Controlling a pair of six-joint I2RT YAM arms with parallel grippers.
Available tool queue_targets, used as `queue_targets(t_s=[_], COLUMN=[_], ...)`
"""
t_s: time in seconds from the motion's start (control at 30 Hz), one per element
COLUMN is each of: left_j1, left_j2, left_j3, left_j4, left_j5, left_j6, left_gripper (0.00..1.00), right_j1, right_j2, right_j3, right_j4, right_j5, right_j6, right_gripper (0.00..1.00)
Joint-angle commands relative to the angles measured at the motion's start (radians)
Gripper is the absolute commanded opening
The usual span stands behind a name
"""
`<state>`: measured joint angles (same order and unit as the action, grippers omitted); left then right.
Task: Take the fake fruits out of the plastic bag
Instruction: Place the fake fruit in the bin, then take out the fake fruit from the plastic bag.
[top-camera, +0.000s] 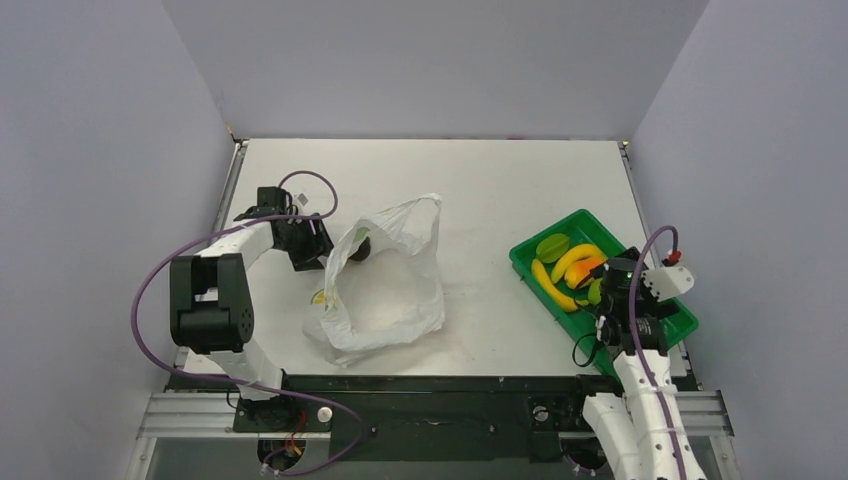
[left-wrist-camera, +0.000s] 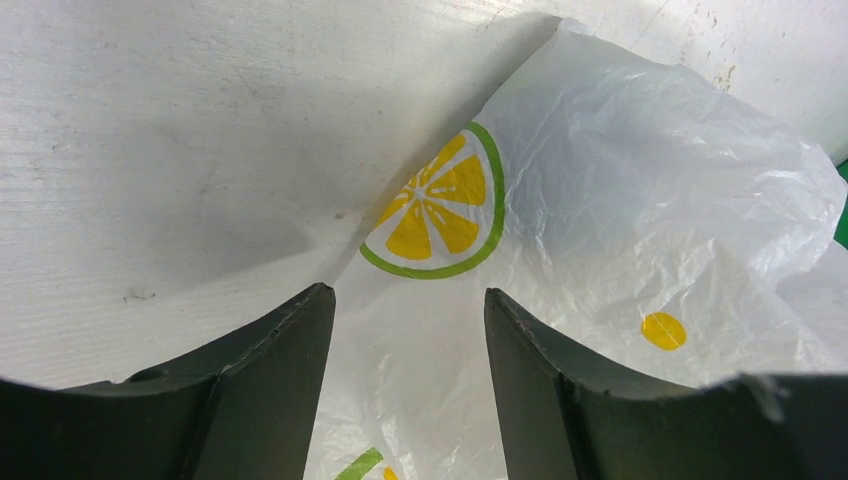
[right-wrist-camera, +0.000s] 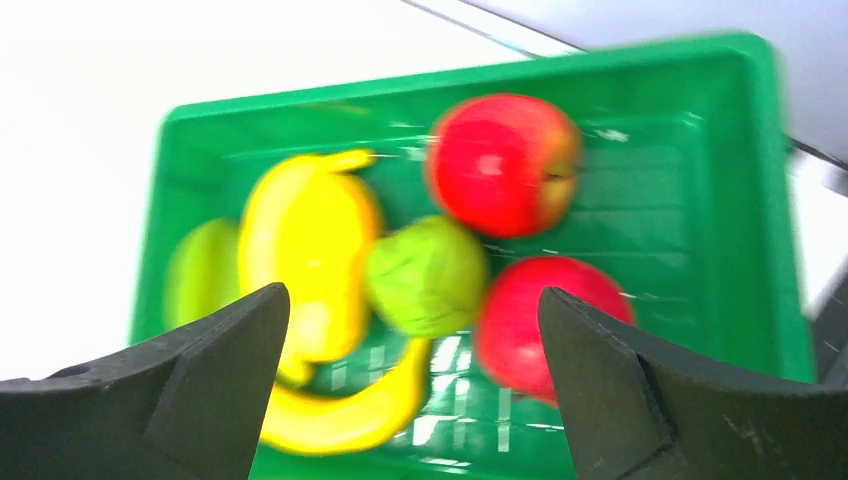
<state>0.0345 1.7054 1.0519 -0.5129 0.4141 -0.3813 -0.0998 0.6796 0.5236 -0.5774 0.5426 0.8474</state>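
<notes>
The plastic bag (top-camera: 385, 290) lies left of centre, mouth gaping upward, a lemon-slice print (left-wrist-camera: 435, 205) on its side. A dark piece (top-camera: 360, 246) shows inside near the rim. My left gripper (top-camera: 312, 250) sits at the bag's upper left edge, jaws apart over the plastic (left-wrist-camera: 408, 292), pinching nothing. Several fake fruits lie in the green tray (top-camera: 535, 250): two red apples (right-wrist-camera: 505, 165), a lime (right-wrist-camera: 428, 275), a mango (right-wrist-camera: 310, 240), two bananas (right-wrist-camera: 340, 410) and a starfruit (right-wrist-camera: 200, 270). My right gripper (right-wrist-camera: 413, 290) hangs wide open above them, empty.
The tray (right-wrist-camera: 700, 150) stands at the table's right front, close to the right edge. Grey walls enclose the table on three sides. The left arm's purple cable (top-camera: 310, 180) loops over its gripper.
</notes>
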Motion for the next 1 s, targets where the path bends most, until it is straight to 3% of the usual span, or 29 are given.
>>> queue_targets(t_s=[0.0,0.17,0.3,0.57,0.77,0.97], left_j1=[0.01,0.018,0.032,0.042,0.024,-0.024], left_j2=[-0.053,-0.066,-0.072,-0.077,0.037,0.17], left_j3=[0.034,0.034,0.037,0.093,0.186,0.345], left_j4=[0.01,0.012,0.011,0.019,0.049,0.004], left_j5=[-0.021,-0.041,-0.04,-0.009,0.082,0.134], left_j6=[0.016,0.019,0.016,-0.046,-0.1,-0.07], left_gripper=[0.54,0.54,0.54,0.54,0.53,0.53], right_j1=[0.205,0.424,0.614,1.13,1.222,1.233], right_j2=[-0.06,-0.025,0.029,0.316,0.632,0.908], right_j3=[0.101,0.13,0.076,0.063,0.232,0.441], right_j4=[0.083,0.259,0.445,0.789,0.937,0.953], right_j5=[0.042,-0.18,-0.386,-0.322,-0.284,-0.214], right_j6=[-0.087,-0.22,-0.217,-0.238,-0.252,-0.336], right_gripper=[0.89,0.89,0.84,0.72,0.49,0.48])
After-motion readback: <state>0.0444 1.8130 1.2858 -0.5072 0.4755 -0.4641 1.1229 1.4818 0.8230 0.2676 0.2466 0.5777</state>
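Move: Inside the bag, the dark fruit lies about 53 cm to the right hand's left, some 10 cm ahead and 9 cm below. The bag's middle is roughly 49 cm left and 3 cm ahead of that hand; the bin's middle is some 6 cm left, 4 cm ahead and 11 cm below it. From the left hand the dark fruit is about 8 cm right, 2 cm ahead and slightly lower, behind the bag's near side. Swinging empty from over the bin to the bag, the right hand travels about 48 cm left, first rising some 9 cm and edging forward, then drawing back and sinking most of that height towards the bag's mouth. Its wrist turns about 90 degrees counter-clockwise and the wide-open fingers narrow to about half. The left hand, half open, rises about 4 cm and goes some 7 cm forward beside the bag. ##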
